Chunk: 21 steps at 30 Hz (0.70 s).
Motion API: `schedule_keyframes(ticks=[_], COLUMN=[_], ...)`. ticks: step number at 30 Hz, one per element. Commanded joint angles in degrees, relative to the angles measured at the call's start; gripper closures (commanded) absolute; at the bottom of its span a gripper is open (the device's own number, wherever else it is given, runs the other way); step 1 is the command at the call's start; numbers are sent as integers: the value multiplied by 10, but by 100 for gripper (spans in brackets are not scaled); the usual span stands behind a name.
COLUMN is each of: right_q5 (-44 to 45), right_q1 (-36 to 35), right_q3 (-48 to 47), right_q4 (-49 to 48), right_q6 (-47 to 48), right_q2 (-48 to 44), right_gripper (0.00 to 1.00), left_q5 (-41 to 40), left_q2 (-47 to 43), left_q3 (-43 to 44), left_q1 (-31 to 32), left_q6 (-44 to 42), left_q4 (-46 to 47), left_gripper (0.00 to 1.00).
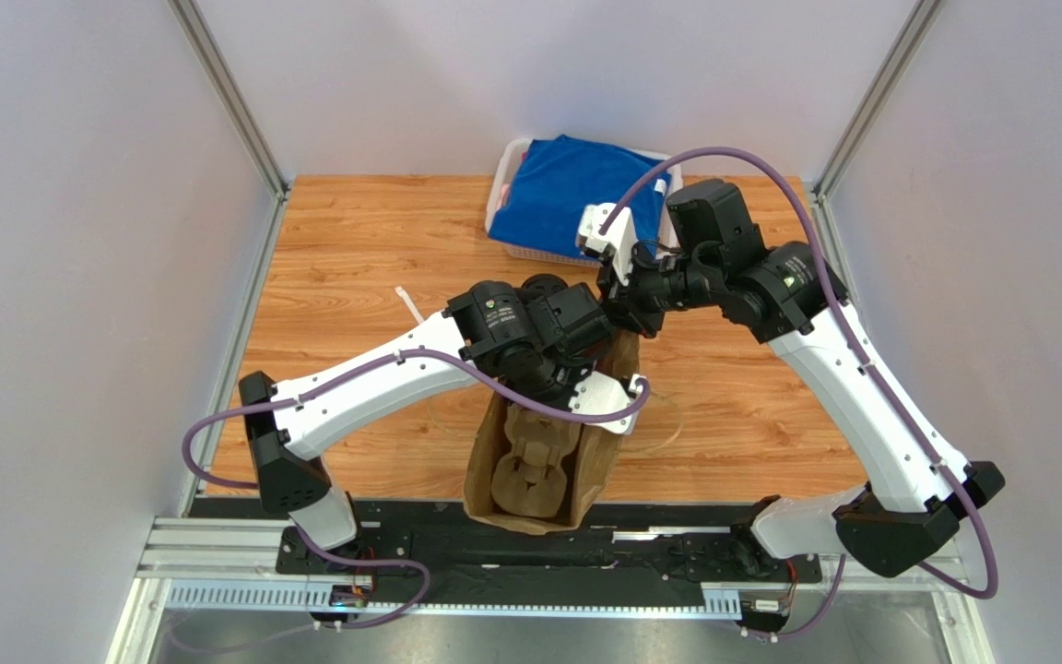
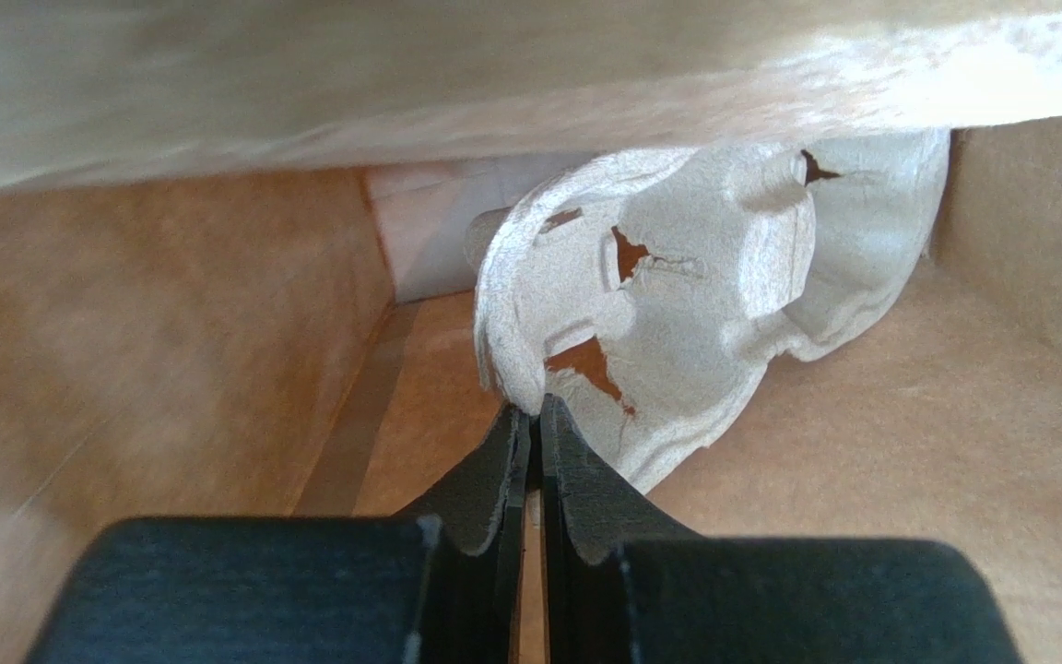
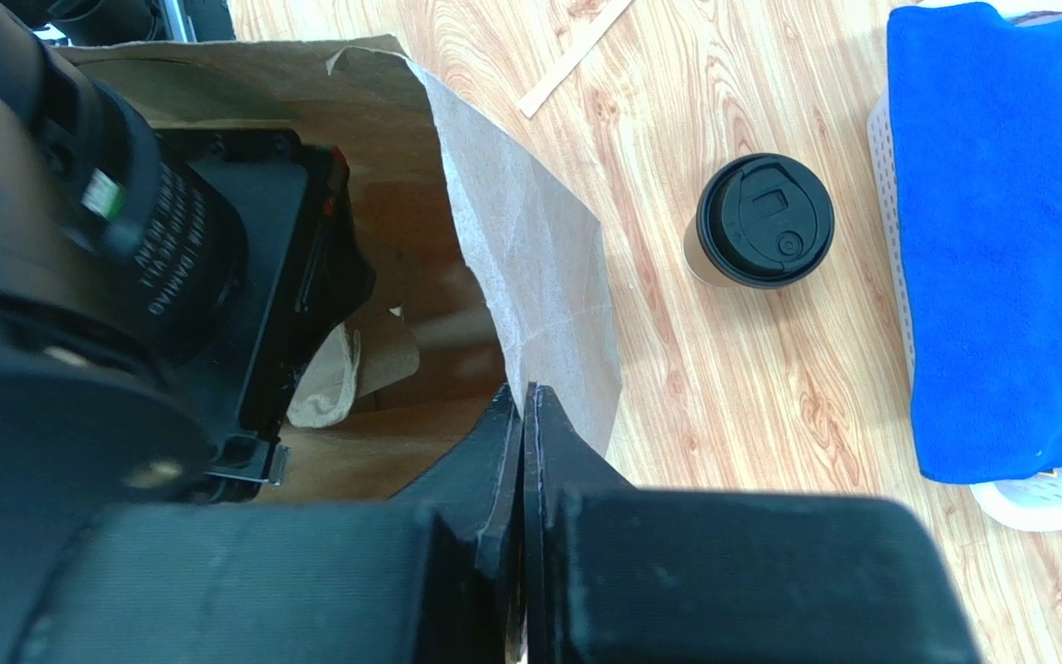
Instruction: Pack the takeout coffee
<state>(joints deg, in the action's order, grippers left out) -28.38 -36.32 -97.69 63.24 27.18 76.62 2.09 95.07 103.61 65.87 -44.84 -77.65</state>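
Note:
The takeout coffee (image 3: 761,222), a kraft cup with a black lid, stands upright on the wood table beside the tall brown paper bag (image 3: 537,235). My right gripper (image 3: 523,399) is shut on the bag's top edge and holds it open. My left gripper (image 2: 538,410) is down inside the bag (image 1: 484,477). Its jaws stand a thin slit apart, with the rim of the grey pulp cup carrier (image 2: 689,291) right at their tips. Whether that rim is still pinched does not show. From above, the carrier (image 1: 537,471) lies in the bag, and the cup's lid shows just behind the left arm.
A white basket (image 1: 506,173) holding a blue cloth (image 1: 571,194) sits at the table's back edge, right of the cup in the right wrist view. A wooden stirrer (image 1: 409,302) lies behind the left arm. The left arm's wrist (image 1: 530,325) covers part of the bag's mouth.

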Motion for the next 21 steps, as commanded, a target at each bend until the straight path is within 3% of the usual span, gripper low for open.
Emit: schedule_keyframes(ticks=[1,7,19,20,21], right_q5=[-17,-15,-15,-15,-13], right_q1=[-3,-2,11,12,14], right_q3=[1,4,11,13,15], right_q4=[-22,-22,-22,-22,-22], right_q6=[-5,2,13,14,15], right_q2=[-6,-2,5,5,4], right_gripper=[100,100,100,100,100], left_q5=[15,10,18,22,26], left_q2=[5,7,-1,-3,-8], left_q3=[-12,-3,112,126,148], left_q1=[-1,-2,-1,-1,-1], left_q6=[-25,-31,-10,-7,-6], left_q4=[-50,-45,-80,-85,-87], left_gripper=[87,65,49,41,41])
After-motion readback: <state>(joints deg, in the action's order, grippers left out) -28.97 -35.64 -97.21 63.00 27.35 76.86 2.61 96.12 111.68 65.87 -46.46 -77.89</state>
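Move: The left hand is inside the paper bag, still holding the cup carrier by its forward end; the middle of the bag floor lies about 20 cm below, some 4 cm back and 3 cm to the right. The rim corner pinched by the right hand is roughly 6 cm ahead, 11 cm right and 10 cm above; the lidded coffee cup stands outside, about 20 cm ahead, 3 cm right and 17 cm lower. From the right hand the floor middle is 10 cm back, 8 cm left, 30 cm down. Sinking barely 1 cm, the left hand spreads its shut fingers to about half open and lets go of the cup carrier inside the bag. It pauses there, then lifts away faster, rising some 5 cm from its lowest point while drifting about 2 cm to the right, fingers still opening. The right hand stays put, keeping its pinch on the bag's rim. ##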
